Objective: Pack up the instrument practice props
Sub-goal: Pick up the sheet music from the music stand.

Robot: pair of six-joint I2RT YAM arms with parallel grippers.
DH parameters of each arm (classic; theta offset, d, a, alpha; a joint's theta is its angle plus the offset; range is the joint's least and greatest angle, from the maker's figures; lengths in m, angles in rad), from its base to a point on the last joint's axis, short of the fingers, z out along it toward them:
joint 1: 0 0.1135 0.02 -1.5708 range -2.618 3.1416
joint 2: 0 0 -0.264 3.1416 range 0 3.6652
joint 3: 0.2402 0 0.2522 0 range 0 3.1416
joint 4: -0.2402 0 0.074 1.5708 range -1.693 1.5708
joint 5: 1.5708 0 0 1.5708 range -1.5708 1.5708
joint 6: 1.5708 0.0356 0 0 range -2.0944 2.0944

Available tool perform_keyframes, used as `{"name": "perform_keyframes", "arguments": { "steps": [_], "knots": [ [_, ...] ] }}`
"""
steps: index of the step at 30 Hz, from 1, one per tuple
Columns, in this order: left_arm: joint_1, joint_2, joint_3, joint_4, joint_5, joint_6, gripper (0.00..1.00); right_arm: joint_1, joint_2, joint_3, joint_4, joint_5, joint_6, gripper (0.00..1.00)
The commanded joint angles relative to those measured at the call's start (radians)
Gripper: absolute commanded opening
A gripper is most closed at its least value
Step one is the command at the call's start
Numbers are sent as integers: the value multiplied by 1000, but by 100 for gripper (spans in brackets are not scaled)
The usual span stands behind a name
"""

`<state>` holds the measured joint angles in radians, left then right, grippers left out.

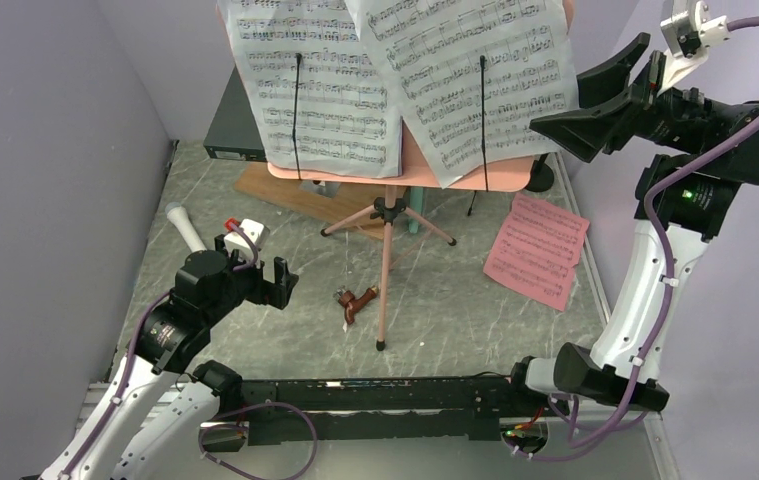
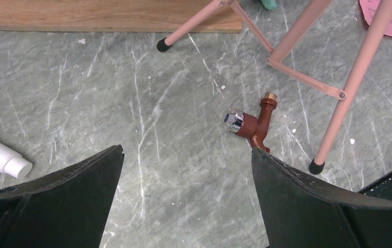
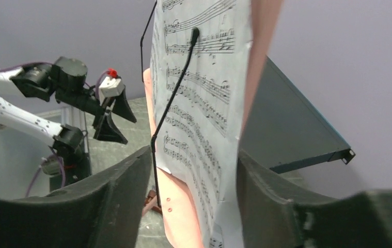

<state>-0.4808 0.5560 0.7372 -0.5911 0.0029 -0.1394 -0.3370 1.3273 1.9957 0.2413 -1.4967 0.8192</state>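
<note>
The pink music desk (image 1: 511, 172) stands on pink tripod legs (image 1: 385, 270) at the table's middle. Two white sheet-music pages (image 1: 315, 80) (image 1: 475, 70) lean on it under black wire arms. My right gripper (image 1: 557, 105) is raised at the desk's right edge. In the right wrist view, it (image 3: 193, 155) is open, with the white page (image 3: 204, 93) and desk edge (image 3: 183, 206) between the jaws. A pink page (image 1: 537, 248) lies flat on the right. A white microphone (image 1: 185, 227) lies on the left. My left gripper (image 1: 283, 282) (image 2: 187, 155) hangs open over bare table.
A dark grey flat metal box (image 1: 235, 125) (image 3: 292, 134) lies at the back behind the desk. A wooden board (image 1: 285, 190) (image 2: 106, 15) lies under the stand. A small brown piece (image 1: 355, 300) (image 2: 255, 124) lies by the front tripod leg (image 2: 348, 88). Purple walls close in on both sides.
</note>
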Motion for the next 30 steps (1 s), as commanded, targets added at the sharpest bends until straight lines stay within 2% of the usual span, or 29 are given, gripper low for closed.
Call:
{"name": "perform_keyframes", "arguments": {
  "steps": [1, 9, 22, 26, 30],
  "knots": [
    [7, -3, 13, 5, 34, 15, 99, -8, -30, -13, -2, -7, 9, 55],
    [8, -8, 12, 5, 35, 15, 99, -74, -36, -14, -85, 22, -36, 55],
    [8, -10, 13, 7, 40, 15, 99, -108, -94, -60, -90, -14, -26, 51],
    [9, -9, 11, 7, 43, 15, 99, -119, -105, -69, -88, -19, -17, 45],
    [9, -8, 13, 8, 47, 15, 99, -120, -116, -92, -65, -15, 11, 30]
  ]
}}
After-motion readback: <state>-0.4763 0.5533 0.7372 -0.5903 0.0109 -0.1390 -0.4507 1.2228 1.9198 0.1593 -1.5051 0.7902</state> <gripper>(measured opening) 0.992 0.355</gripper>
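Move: The right hand's parted fingers already straddle the lower right edge of the sheet music's right-hand sheet, whose middle lies about 12 cm to the left, 4 cm ahead and 6 cm up. Its clip arm is some 11 cm left, 1 cm ahead and 3 cm up; the left-hand sheet is roughly 31 cm left and 4 cm ahead, 6 cm up. From the left hand, the right-hand sheet is about 32 cm right, 4 cm ahead and 42 cm up. Right hand backs off about 2 cm rightward, then draws back some 2.5 cm, narrowing its fingers around the sheet's edge. ##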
